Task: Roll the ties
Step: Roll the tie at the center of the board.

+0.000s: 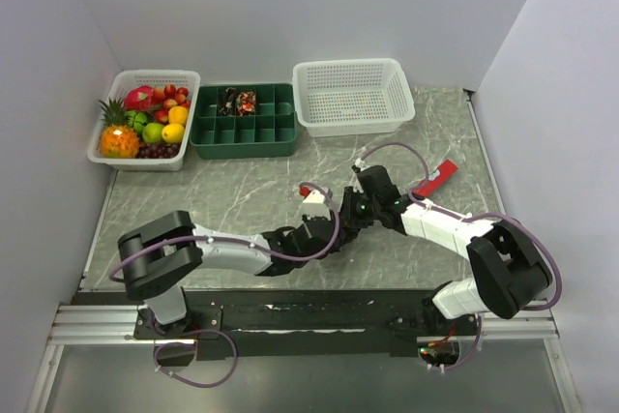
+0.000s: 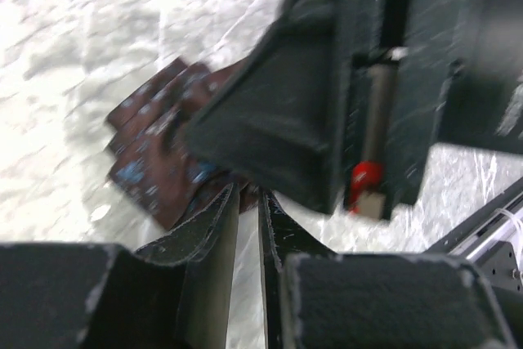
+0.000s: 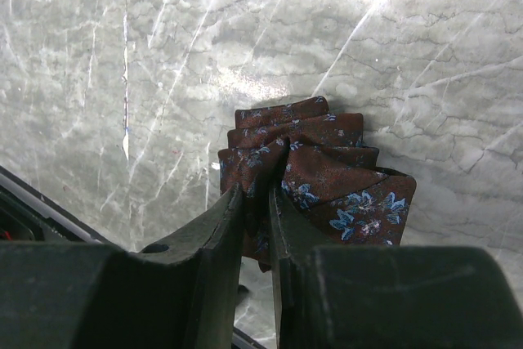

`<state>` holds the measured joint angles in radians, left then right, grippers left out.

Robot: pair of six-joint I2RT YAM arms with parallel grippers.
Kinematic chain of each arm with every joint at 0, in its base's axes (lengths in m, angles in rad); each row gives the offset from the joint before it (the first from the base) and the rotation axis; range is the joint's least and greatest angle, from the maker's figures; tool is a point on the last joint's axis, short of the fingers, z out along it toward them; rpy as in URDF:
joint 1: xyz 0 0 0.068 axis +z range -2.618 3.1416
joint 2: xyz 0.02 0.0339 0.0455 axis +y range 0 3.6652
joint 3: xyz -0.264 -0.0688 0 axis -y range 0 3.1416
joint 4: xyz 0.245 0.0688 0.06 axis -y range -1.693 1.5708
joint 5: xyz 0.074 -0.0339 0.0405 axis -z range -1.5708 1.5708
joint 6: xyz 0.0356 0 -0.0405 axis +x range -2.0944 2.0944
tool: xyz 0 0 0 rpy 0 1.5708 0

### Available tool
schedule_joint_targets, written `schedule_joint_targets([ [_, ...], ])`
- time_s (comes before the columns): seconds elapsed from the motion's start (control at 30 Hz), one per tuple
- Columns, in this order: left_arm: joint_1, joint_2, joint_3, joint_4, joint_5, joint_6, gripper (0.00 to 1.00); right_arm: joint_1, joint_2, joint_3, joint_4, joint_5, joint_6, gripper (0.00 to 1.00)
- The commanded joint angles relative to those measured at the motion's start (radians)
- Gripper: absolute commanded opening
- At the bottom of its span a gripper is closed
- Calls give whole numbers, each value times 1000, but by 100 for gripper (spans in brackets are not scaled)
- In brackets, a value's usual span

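Observation:
A dark brown tie (image 3: 327, 169) with blue flowers lies bunched in stacked folds on the marble table. My right gripper (image 3: 260, 194) is part open around a fold at the tie's near edge. In the left wrist view the same tie (image 2: 155, 161) shows blurred, partly hidden behind the right gripper's black body (image 2: 327, 96). My left gripper (image 2: 248, 194) has its jaws nearly together, their tips at the tie's edge. From above, both grippers (image 1: 324, 229) (image 1: 353, 215) meet at mid-table and cover the tie. Another rolled tie (image 1: 239, 101) sits in a compartment of the green tray (image 1: 280, 142).
A white basket (image 1: 353, 121) stands at the back right. A fruit-filled basket (image 1: 106, 157) stands at the back left. A red flat bar (image 1: 435, 178) lies right of the grippers. Walls close in on both sides.

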<state>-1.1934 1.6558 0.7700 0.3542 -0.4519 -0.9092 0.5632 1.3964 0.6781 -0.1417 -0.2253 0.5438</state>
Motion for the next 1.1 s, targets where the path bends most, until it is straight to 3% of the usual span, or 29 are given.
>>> schedule_joint_targets([
  [0.0,-6,70,69,31,-16,20,21,7,27,-43,-91,27,1,25],
  [0.23,-6,148,83,26,2,0,20,6,9,-20,-120,34,-8,29],
  [0.4,-8,183,69,43,4,-10,20,6,-33,-2,-148,29,-15,63],
  [0.53,-8,193,68,38,-2,-13,19,4,-89,12,-186,29,-18,77],
  [0.8,-8,214,87,19,-14,-8,19,-26,-184,55,-288,50,-44,78],
  [1.07,-8,176,91,28,-19,13,22,-36,-304,77,-358,70,-57,72],
])
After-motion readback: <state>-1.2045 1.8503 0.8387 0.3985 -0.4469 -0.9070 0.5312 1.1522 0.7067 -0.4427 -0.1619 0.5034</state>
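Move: The rolled tie is pinched in the right fingers, its middle about 1 cm ahead of the right hand, level with it sideways and 2 cm below. From the left hand it lies roughly 3 cm ahead, 1 cm to the right and 5 cm below. Off the right hand, the red box is some 12 cm ahead and 19 cm to the right, and the white basket's middle about 33 cm straight ahead. The left fingertips, kept nearly shut, come down about 5 cm and 2 cm to the right, onto the near edge of the rolled tie. The right hand first keeps its pinch, then opens wide and lets go, shifting slightly forward, then about 4 cm to the right and finally back and up some 3 cm, clear of the tie. ##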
